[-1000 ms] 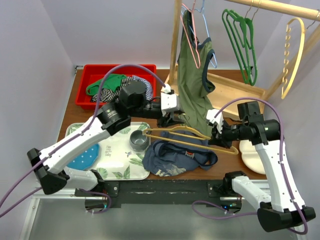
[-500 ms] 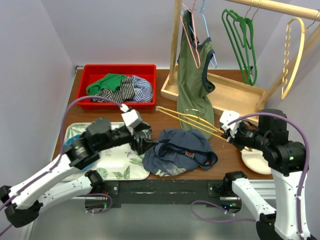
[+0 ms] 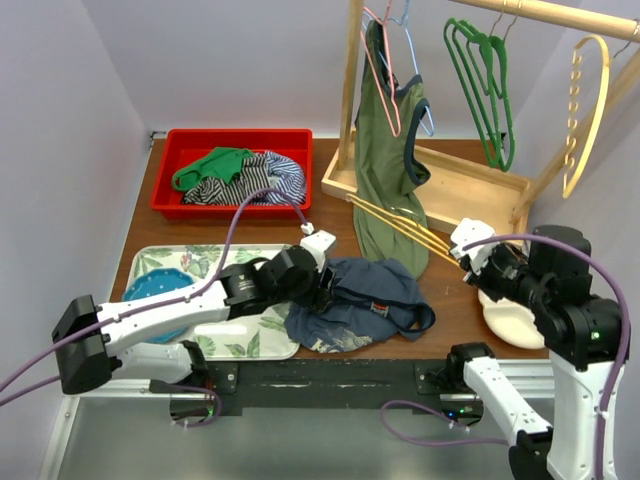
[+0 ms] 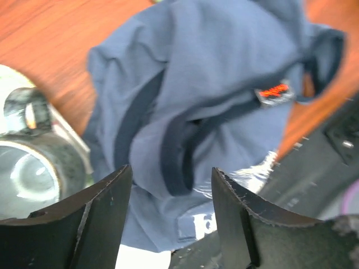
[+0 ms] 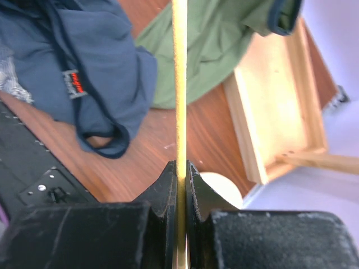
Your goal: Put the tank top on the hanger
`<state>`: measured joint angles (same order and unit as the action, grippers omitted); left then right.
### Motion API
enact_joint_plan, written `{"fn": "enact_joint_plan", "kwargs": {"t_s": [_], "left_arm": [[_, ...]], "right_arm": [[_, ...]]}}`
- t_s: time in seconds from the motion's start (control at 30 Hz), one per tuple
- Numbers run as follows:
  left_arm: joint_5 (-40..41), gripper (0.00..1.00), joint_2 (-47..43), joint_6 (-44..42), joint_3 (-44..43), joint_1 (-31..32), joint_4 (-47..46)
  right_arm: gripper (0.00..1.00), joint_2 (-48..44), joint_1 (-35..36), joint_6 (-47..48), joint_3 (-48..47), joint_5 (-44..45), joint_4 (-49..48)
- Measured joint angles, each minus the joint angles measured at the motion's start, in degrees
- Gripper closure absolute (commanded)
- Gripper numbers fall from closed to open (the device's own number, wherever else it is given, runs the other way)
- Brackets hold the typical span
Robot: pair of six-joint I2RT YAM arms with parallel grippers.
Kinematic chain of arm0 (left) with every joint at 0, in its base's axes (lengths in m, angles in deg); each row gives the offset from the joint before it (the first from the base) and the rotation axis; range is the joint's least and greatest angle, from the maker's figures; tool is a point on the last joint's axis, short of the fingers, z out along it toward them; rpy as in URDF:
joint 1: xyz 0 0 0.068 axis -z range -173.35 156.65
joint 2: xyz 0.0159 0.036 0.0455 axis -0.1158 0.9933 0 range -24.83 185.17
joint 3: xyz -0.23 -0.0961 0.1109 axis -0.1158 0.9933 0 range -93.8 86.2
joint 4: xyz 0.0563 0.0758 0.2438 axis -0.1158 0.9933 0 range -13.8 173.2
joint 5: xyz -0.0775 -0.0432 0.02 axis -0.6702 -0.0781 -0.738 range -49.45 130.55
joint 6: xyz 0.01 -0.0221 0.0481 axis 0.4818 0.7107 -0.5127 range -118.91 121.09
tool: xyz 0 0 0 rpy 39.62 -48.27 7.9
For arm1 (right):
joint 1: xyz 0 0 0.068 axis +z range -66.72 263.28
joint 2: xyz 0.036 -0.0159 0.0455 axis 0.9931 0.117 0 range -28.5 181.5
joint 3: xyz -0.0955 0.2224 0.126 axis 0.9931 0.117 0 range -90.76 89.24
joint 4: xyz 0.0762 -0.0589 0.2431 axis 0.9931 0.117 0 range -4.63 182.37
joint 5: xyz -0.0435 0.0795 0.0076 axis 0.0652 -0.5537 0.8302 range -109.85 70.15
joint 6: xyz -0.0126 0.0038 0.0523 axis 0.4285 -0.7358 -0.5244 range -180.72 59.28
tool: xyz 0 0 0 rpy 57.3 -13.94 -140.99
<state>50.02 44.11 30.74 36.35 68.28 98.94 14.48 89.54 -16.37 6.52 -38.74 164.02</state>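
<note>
The navy-blue tank top (image 3: pixel 365 300) lies crumpled on the table near its front edge, with dark straps and a small red label showing (image 4: pixel 213 84). My left gripper (image 3: pixel 325 290) hovers over the top's left side. It is open, its fingers (image 4: pixel 171 171) astride a fold of the cloth without touching it. My right gripper (image 3: pixel 470 258) is shut on the mustard-yellow hanger (image 3: pixel 405 225). The hanger slants in the air above the top toward the back left. In the right wrist view the hanger (image 5: pixel 179 84) appears edge-on, pinched between the fingers (image 5: pixel 180 163).
An olive-green tank top (image 3: pixel 385 150) hangs from the wooden rack (image 3: pixel 470 185) just behind the hanger. Green hangers (image 3: pixel 485 90) and a holed yellow hanger (image 3: pixel 590 100) hang further right. A red bin (image 3: pixel 180 140) holds clothes; a leaf-patterned tray (image 3: pixel 240 340), grey cup (image 4: pixel 28 168) and white dish (image 3: pixel 510 320) are nearby.
My left gripper moved away from the hanger, swung down to the tank top's left side and stands open. The right gripper raised the hanger up and right, turning it edge-on.
</note>
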Motion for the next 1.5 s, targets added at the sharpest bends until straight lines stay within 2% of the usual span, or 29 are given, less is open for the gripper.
{"fn": "enact_joint_plan", "kwargs": {"t_s": [0.03,0.2,0.27,0.3,0.33,0.37,0.5,0.7,0.8,1.07,1.5], "left_arm": [[1.1,0.42,0.7,0.2,-0.4,0.2,0.4],[5.3,0.62,5.2,0.9,-2.3,0.4,1.8],[5.6,0.74,7.3,0.8,-3.1,0.4,1.8],[5.6,0.9,8.2,0.7,-3.4,0.4,1.9],[5.6,0.99,9.1,0.6,-3.8,0.4,2.0],[5.6,1.0,10.0,0.4,-4.3,0.4,2.1],[5.2,1.0,11.6,-0.9,-5.6,-1.7,2.2],[1.0,1.0,10.8,-1.4,-5.6,-13.3,-0.1],[0.3,1.0,10.0,-1.6,-5.7,-15.9,-0.9],[-2.0,1.0,8.1,-1.7,-5.7,-18.5,-2.3],[-4.9,1.0,2.3,-2.6,-7.1,-18.5,-1.6]], "right_arm": [[1.0,-0.7,0.2,0.0,0.0,0.4,0.0],[1.0,-3.5,0.7,-0.5,2.1,0.7,0.0],[1.0,-3.8,0.8,-0.7,3.4,0.4,0.4],[1.0,-3.7,0.8,-0.8,4.0,0.0,0.5],[1.0,-3.7,0.8,-0.9,4.4,-0.2,0.5],[1.0,-3.7,0.9,-1.0,4.8,-0.3,0.5],[1.0,-4.7,1.3,-1.6,6.8,-1.3,0.1],[1.0,-5.9,3.6,-3.8,13.1,-6.4,0.6],[1.0,-5.4,4.0,-4.3,13.6,-7.3,0.6],[1.0,-4.3,4.7,-4.4,14.0,-10.2,0.6],[1.0,1.7,4.7,-2.8,15.6,-10.9,0.2]]}}
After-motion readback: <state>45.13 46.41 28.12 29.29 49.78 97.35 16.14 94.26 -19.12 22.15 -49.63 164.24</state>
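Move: The tank top's dark-trimmed neck fold lies about 4 cm below the open left fingers and 2 cm ahead. The bunched tank top's middle is some 8 cm to their right and 2 cm back, the grey mug 11 cm left and 3 cm ahead. From the right hand, which already holds the yellow hanger, the tank top lies roughly 20 cm left, 2 cm back and 20 cm below; the green garment's lower part is about 14 cm ahead and 13 cm left. Down and slightly forward, the left fingers sink about 3 cm and shut on the neck fold, then carry it forward and a little left with some 15 degrees of counter-clockwise turn, and finally lift it. The right hand keeps its grip and lowers the hanger about 9 cm, drifting left and tipping its fingers down some 20 degrees, bringing the hanger's free end to the left fingertips. ##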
